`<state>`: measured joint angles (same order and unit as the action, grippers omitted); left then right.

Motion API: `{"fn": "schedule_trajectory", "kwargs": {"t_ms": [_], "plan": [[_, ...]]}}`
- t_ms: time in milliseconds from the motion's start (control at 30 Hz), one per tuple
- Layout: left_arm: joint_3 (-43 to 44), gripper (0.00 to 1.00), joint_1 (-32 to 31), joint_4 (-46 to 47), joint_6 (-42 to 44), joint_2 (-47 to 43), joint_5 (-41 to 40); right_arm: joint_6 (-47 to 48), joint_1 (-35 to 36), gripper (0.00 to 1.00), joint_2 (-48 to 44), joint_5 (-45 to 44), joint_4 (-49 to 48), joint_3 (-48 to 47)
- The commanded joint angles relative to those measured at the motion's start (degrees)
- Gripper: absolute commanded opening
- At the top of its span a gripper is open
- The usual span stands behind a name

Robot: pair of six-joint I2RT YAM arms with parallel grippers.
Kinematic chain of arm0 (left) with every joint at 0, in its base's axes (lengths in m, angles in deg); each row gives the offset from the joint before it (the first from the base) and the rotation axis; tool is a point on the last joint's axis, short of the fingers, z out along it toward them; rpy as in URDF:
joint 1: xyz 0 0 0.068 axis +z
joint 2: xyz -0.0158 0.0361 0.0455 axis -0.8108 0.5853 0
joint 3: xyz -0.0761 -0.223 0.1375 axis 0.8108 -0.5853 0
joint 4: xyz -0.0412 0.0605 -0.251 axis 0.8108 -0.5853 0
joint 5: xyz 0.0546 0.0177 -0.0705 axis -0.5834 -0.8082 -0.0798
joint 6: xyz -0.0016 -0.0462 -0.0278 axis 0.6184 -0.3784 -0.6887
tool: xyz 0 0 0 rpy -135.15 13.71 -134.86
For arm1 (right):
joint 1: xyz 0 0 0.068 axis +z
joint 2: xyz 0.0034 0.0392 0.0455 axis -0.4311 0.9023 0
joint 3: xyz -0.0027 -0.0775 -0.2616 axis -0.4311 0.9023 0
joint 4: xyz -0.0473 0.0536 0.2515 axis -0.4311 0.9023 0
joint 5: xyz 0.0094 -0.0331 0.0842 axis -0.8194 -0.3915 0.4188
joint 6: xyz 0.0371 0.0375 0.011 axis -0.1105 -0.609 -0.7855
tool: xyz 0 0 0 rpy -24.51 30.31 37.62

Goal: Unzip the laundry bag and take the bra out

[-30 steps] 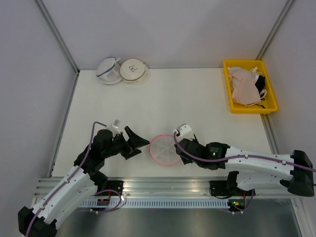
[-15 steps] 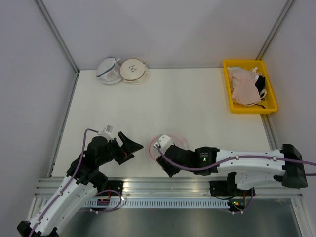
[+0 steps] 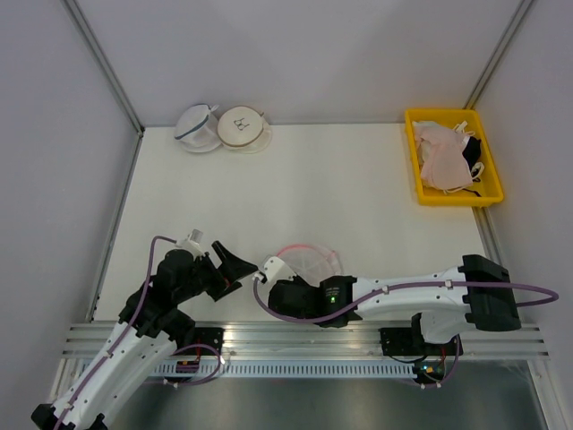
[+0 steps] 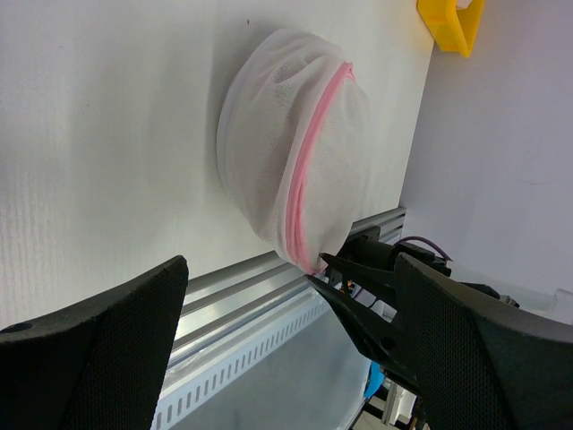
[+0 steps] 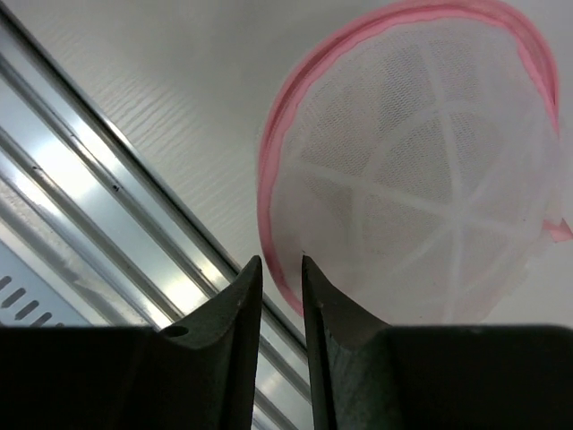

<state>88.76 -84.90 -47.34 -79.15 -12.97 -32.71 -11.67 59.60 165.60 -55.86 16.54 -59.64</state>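
The laundry bag (image 3: pixel 312 258) is a white mesh dome with a pink rim, near the table's front edge. It lies on the table, its spoked face up. My right gripper (image 5: pixel 279 260) reaches in from the rail side, its narrow jaws closed around the pink rim. From above, the right gripper (image 3: pixel 288 276) sits at the bag's near left edge. My left gripper (image 3: pixel 240 267) stands wide open just left of the bag, touching nothing (image 4: pixel 291 296). The bra is hidden.
Two other mesh pouches (image 3: pixel 199 128) (image 3: pixel 243 127) lie at the back left. A yellow bin (image 3: pixel 419 184) with pale and dark garments stands at the back right. The aluminium rail (image 3: pixel 295 333) runs along the near edge, just in front of the bag.
My right arm has swung left along the front edge and its jaws have narrowed onto the bag's rim. The bag still lies on the table, shifted slightly. The left arm drew back slightly.
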Motion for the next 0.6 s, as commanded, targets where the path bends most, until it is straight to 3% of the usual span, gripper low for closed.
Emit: {"fn": "schedule_trajectory", "kwargs": {"t_ms": [0, 100, 300, 400, 567], "plan": [[1.6, 0.99, 0.2, -0.5, 1.7, -0.5, -0.6, 0.0, 0.5, 0.29, 1.9, -5.4, 1.7, -2.5], [1.7, 0.99, 0.2, -0.7, 1.6, -0.6, -0.6, -0.1, 0.5, 0.26, 2.7, -6.3, 1.6, -2.5], [1.7, 0.99, 0.2, -0.9, 1.5, -1.0, -0.5, -0.8, 0.5, 0.0, 2.1, -8.7, 2.3, -2.6], [1.7, 0.99, 0.2, -0.9, 1.4, -1.0, -0.3, -1.1, 0.5, 0.01, 0.5, -9.0, 2.5, -2.7], [1.8, 1.0, 0.2, 0.0, 1.7, -0.8, 0.7, -2.9, 0.5, 0.01, -10.0, -10.5, -0.3, -1.3]]}}
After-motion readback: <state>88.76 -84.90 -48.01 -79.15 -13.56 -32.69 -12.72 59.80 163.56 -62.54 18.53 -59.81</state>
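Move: The laundry bag's unzipped pink lid edge lies practically at the right fingertips, about 1 cm ahead, 1 cm to the right and 1 cm below. The bag's middle is some 6 cm ahead and 6 cm to the right of that hand, 2 cm lower; the little pink tab on its far side is roughly 8 cm ahead and 13 cm right. From the left hand the lid edge is about 10 cm to the right, level fore and aft, and some 5 cm lower. The pink lid edge is taken between the right hand's part-open fingers: the hand eases down and forward onto it by about 1 cm each way, drifting slightly right and tilting its fingers a few degrees back under, and shuts on the mesh rim. Then, with the edge pinched, it lifts nearly 3 cm from its lowest point, drawing the lid up off the lower rim. ##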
